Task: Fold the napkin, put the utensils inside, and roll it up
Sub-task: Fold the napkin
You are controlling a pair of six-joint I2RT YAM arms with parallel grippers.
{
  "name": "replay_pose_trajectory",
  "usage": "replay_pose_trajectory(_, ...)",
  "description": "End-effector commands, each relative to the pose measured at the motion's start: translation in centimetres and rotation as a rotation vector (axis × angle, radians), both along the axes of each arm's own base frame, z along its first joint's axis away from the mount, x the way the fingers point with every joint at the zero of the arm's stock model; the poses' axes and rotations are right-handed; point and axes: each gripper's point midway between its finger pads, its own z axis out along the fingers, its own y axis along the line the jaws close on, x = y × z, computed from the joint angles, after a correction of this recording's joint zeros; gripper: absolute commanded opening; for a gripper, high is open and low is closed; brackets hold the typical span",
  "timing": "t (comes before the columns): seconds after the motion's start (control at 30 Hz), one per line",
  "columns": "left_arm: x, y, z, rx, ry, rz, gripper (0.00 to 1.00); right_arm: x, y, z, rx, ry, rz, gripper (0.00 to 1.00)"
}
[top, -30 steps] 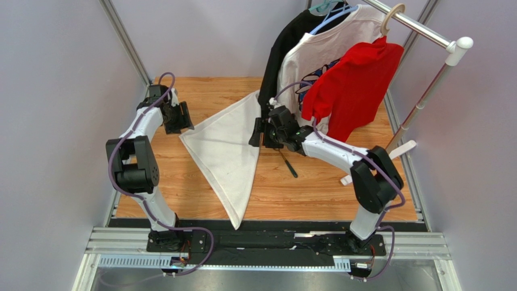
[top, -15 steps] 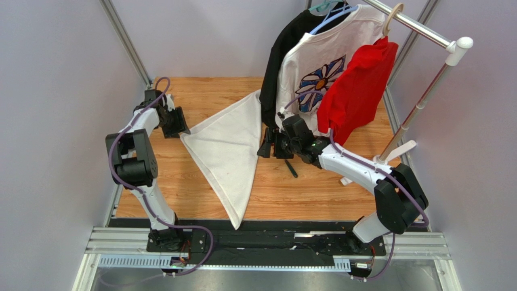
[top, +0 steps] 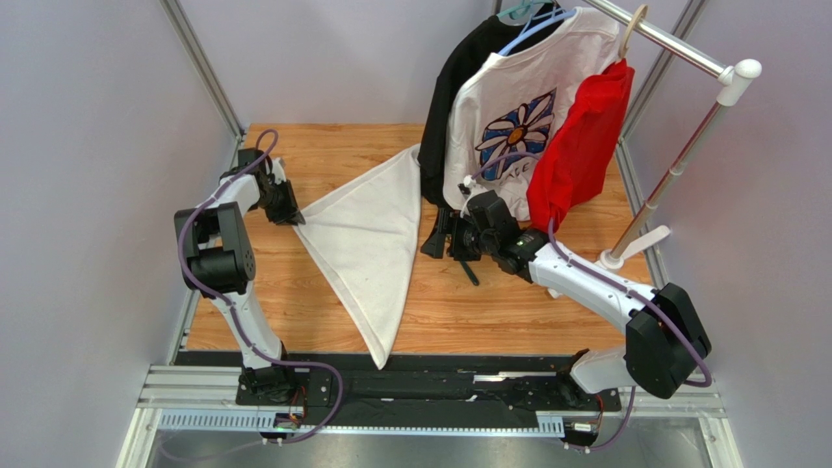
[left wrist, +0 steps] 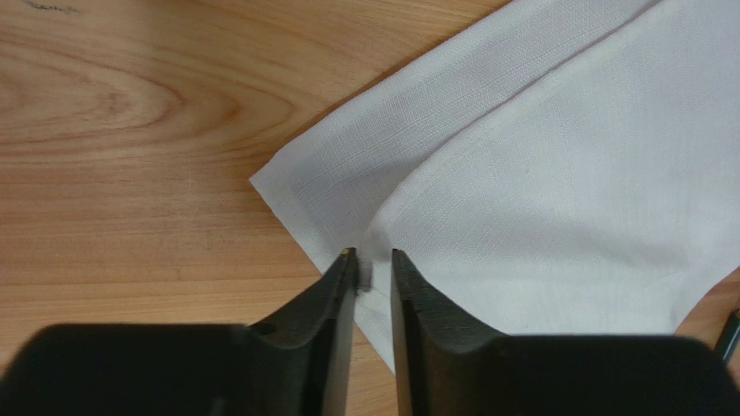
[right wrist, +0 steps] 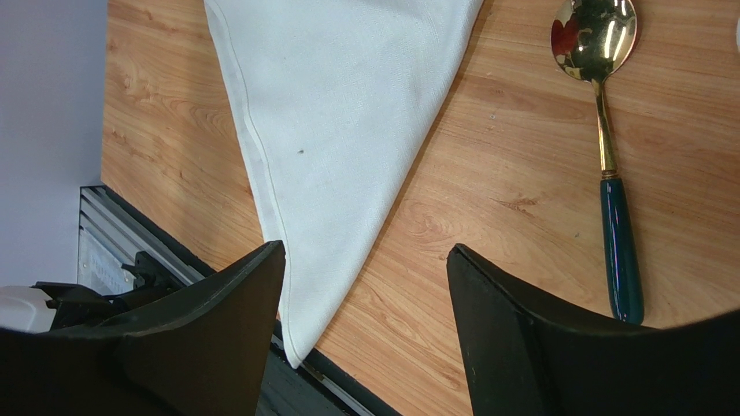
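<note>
The white napkin (top: 366,244) lies folded into a triangle on the wooden table, one point at the near edge. My left gripper (top: 291,213) is at its left corner. In the left wrist view that gripper (left wrist: 372,256) has its jaws narrowed to a slim gap around the corner of the napkin's (left wrist: 564,173) upper layer. My right gripper (top: 444,237) hovers open just right of the napkin. The right wrist view shows this gripper (right wrist: 365,250) holding nothing above bare wood, with the napkin (right wrist: 347,113) to one side. The gold-bowled spoon (right wrist: 604,147) with its dark green handle (top: 467,268) lies beside it.
A clothes rack (top: 674,166) stands at the back right. It carries a black garment (top: 454,88), a white flower-print T-shirt (top: 508,127) and a red shirt (top: 581,146) hanging just behind my right arm. The rack's foot (top: 630,252) rests on the table's right side.
My left gripper has come down onto the napkin's left corner and its jaws have narrowed. My right arm has swung right and toward the near edge, and the red shirt has shifted behind it.
</note>
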Motion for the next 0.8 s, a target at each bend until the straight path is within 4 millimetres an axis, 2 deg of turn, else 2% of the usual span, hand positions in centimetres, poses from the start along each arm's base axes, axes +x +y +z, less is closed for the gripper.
replay_pose_trajectory(0.0,0.9,-0.5,0.7,-0.010,-0.024,-0.027,0.12,-0.1,-0.8,1.5,0.015,-0.035,-0.031,0.72)
replay_pose_trajectory(0.03,1.0,-0.7,0.8,-0.015,-0.028,-0.032,0.02,-0.1,-0.9,1.5,0.012,-0.038,-0.033,0.72)
replay_pose_trajectory(0.07,1.1,-0.8,1.0,-0.021,-0.034,-0.035,0.00,-0.2,-1.0,1.3,0.007,-0.036,-0.036,0.72)
replay_pose_trajectory(0.53,1.9,-0.4,5.5,0.043,-0.185,-0.062,0.00,-1.1,-2.4,1.2,-0.005,-0.028,-0.068,0.72)
replay_pose_trajectory(0.63,2.1,0.2,5.3,0.069,-0.179,-0.055,0.00,-1.1,-2.5,1.2,-0.006,-0.025,-0.073,0.72)
replay_pose_trajectory(0.77,2.4,0.8,5.9,0.104,-0.196,-0.053,0.00,-1.2,-2.4,1.2,-0.004,-0.024,-0.071,0.72)
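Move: Right at the left hand's parted fingertips, about 1 cm below them, lies the top layer of the napkin beside its left corner, whose tip is some 3 cm to the left and 2 cm ahead. From this hand the napkin's far corner is about 29 cm right and 21 cm ahead, and the spoon some 38 cm right and 9 cm back. For the right hand, that top layer sits roughly 35 cm left, 15 cm ahead and 11 cm lower. Closing the last third of their opening almost in place, the left fingers pinch the napkin's top layer beside its left corner, then lift it about 3.5 cm, drifting slightly forward as the fingertips swing some 5 degrees outward. Meanwhile the right hand, empty and still open, eases about 2.5 cm right and back, away from the napkin. ##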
